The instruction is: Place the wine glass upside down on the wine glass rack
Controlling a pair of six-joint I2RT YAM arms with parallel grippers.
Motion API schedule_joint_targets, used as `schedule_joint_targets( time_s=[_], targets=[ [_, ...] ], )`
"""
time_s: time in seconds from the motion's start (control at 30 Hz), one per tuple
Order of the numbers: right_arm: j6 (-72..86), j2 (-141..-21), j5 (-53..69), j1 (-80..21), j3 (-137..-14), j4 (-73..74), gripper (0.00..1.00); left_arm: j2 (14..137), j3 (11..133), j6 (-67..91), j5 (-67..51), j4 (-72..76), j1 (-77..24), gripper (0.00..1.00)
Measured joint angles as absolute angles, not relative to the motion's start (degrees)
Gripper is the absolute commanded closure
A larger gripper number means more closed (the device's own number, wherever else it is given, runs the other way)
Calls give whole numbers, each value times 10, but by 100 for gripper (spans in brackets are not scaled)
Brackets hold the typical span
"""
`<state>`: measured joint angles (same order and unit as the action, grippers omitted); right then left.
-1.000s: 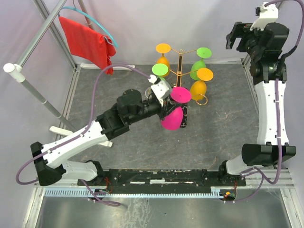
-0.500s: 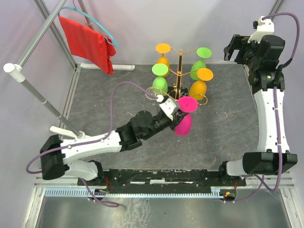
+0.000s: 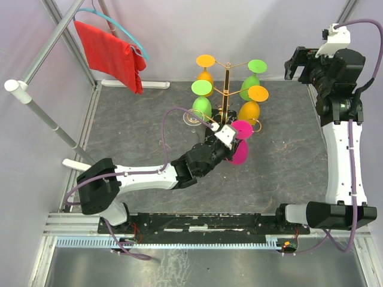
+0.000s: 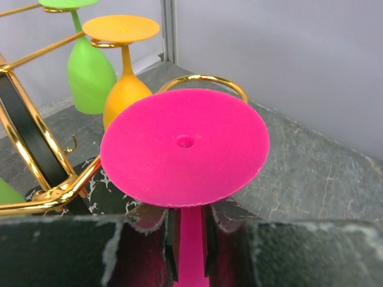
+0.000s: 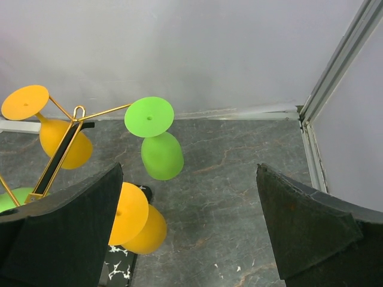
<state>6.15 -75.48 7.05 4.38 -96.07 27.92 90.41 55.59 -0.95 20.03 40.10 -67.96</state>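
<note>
The pink wine glass (image 3: 242,130) is upside down, round foot up and bowl hanging below. My left gripper (image 3: 230,139) is shut on its stem (image 4: 190,239), just under the foot (image 4: 184,146). It hangs at the near right side of the gold wine glass rack (image 3: 226,84), with the foot in front of a curled gold arm end (image 4: 203,78). Part of the black marble base (image 4: 114,190) shows beneath. My right gripper (image 3: 297,58) is raised at the far right, open and empty (image 5: 190,197).
Two orange glasses (image 3: 258,94) and two green glasses (image 3: 202,88) hang upside down on the rack. A red cloth (image 3: 111,52) hangs on a hanger at the back left beside a slanted white pole (image 3: 36,107). Enclosure walls ring the grey mat.
My left arm has stretched right and lowered, carrying the pink glass from the rack's near middle to its near right arm. The right arm barely shifted.
</note>
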Motion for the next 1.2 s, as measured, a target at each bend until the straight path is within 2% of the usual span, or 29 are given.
schedule_joint_targets(
  time_s=[0.17,0.83,1.2],
  targets=[
    [56,-754,70,45,-961,280,0,913,555,-21,225,443,-680,97],
    [46,-740,71,46,-961,288,0,1012,644,-72,254,456,-679,97],
    [39,-739,71,50,-961,289,0,1050,676,-80,192,460,-670,97]
  ],
)
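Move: The left hand holds the pink glass upside down by its stem, and the rack's empty near-right hook lies about 4 cm ahead, 5 cm to its right and 2 cm above. The hanging orange glass is some 14 cm ahead and 7 cm right, the clear glass about 7 cm ahead and 16 cm left, their middles about 3 cm below this hand. From the right hand, the hook is roughly 8 cm back, 13 cm left and 18 cm below. Keeping its pinch on the stem, the left hand carries the upside-down pink glass towards the empty near-right hook, first about 2 cm forward with a brief lift of under 1 cm, then bending more and more to the right until the last stretch is purely rightward, about 5 cm to the right and 3.5 cm forward in all, at nearly the same height. The fingers tip up some 5 to 10 degrees on the way and stay shut on the stem, bringing the foot of the glass over the hook's ring. ##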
